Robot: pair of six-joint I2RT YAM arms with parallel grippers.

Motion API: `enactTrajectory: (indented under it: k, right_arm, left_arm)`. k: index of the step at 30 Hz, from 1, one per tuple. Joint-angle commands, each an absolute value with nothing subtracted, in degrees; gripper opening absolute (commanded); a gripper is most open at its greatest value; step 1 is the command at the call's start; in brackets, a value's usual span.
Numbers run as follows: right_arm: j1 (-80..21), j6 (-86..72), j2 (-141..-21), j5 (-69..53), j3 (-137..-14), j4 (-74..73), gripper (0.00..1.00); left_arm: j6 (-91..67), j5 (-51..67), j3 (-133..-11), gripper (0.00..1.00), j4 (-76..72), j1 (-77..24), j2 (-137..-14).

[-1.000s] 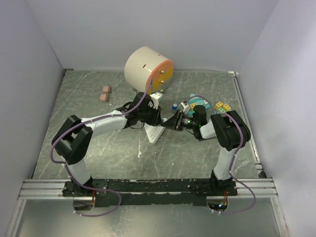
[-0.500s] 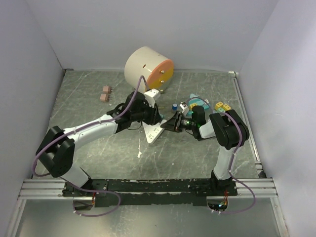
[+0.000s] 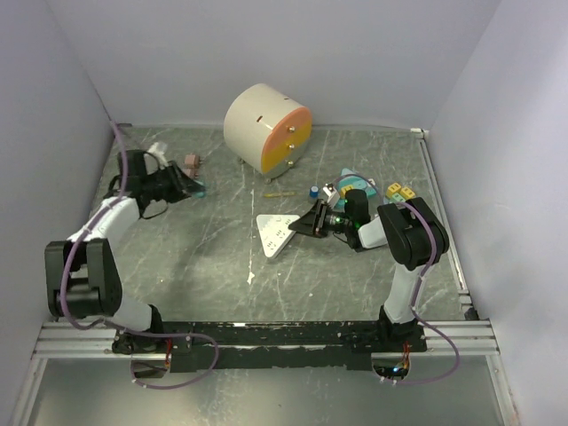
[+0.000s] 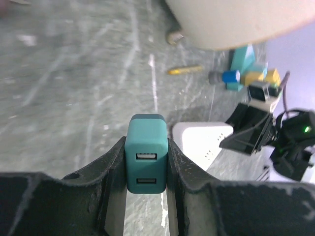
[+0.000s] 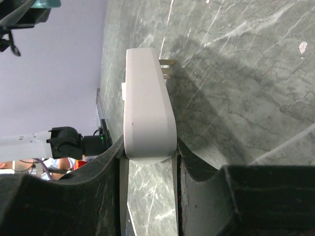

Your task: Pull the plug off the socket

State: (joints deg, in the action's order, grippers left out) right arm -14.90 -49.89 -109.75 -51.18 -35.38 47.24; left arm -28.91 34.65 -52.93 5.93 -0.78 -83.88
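The plug [image 4: 146, 152] is a teal USB charger block, clamped between the pads of my left gripper [image 4: 146, 146]. It hangs apart from the socket, near the table's far left [image 3: 199, 188]. The socket [image 3: 277, 232] is a white triangular adapter held up above the middle of the table. My right gripper [image 3: 304, 225] is shut on its right corner. In the right wrist view the socket [image 5: 147, 113] stands edge-on between the jaws of the right gripper [image 5: 147, 150], its metal prongs pointing right. The socket [image 4: 202, 143] also shows behind the plug.
A cream drum with an orange front [image 3: 266, 129] stands at the back centre. Pink blocks [image 3: 192, 162] lie beside the left gripper [image 3: 188, 188]. A yellow stick [image 3: 282, 191] and small coloured toys [image 3: 355, 185] lie behind the socket. Walls close in on three sides.
My left arm has swung from the socket to the far left, carrying the teal plug away from it. The right gripper has kept its hold on the socket.
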Motion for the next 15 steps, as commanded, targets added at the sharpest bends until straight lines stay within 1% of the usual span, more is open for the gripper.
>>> enactTrajectory:
  k: [1, 4, 7, 13, 15]
  right_arm:
    - [-14.24, -42.68, -111.28, -42.76, -34.44, 43.24, 0.00]
    - [-14.28, -42.46, -111.32, -43.19, -34.47, 43.29, 0.00]
    - [-14.25, -41.44, -110.33, -42.68, -34.43, 42.52, 0.00]
    - [-14.32, -39.49, -108.50, -41.99, -34.54, 40.74, 0.00]
    - [-14.32, -39.44, -108.74, -41.94, -34.61, 40.78, 0.00]
  left_arm:
    - [-35.51, 47.26, -53.14, 0.07, 7.25, 8.59, -90.46]
    - [-37.12, 45.17, -56.96, 0.07, 6.25, 9.13, -96.49]
    - [-36.53, 42.40, -62.05, 0.07, 8.64, 10.02, -101.77]
    - [-33.95, 40.78, -74.76, 0.10, 15.81, 12.06, -114.63]
    - [-33.87, 40.97, -75.94, 0.13, 16.11, 12.37, -116.69]
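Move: The left hand, already holding the teal plug up in the air, is bound for the near end of the row of pink plugs. The nearer pink plug lies about 14 cm ahead, 6 cm to its left and 13 cm below; the other stands about 6 cm beyond that one. The white socket board is some 8 cm back and 20 cm to its right, about 10 cm lower. From the right hand, the nearer pink plug is roughly 20 cm ahead, 32 cm left and 3 cm lower. Leftward first, then down and forward: the left arm carries the teal plug away from the socket board to the near side of the pink plugs, about 8 cm each way. The wrist tips some 20 degrees further down, turning slightly counter-clockwise, and the fingers keep their grip. The right hand still holds the socket board, almost motionless. ##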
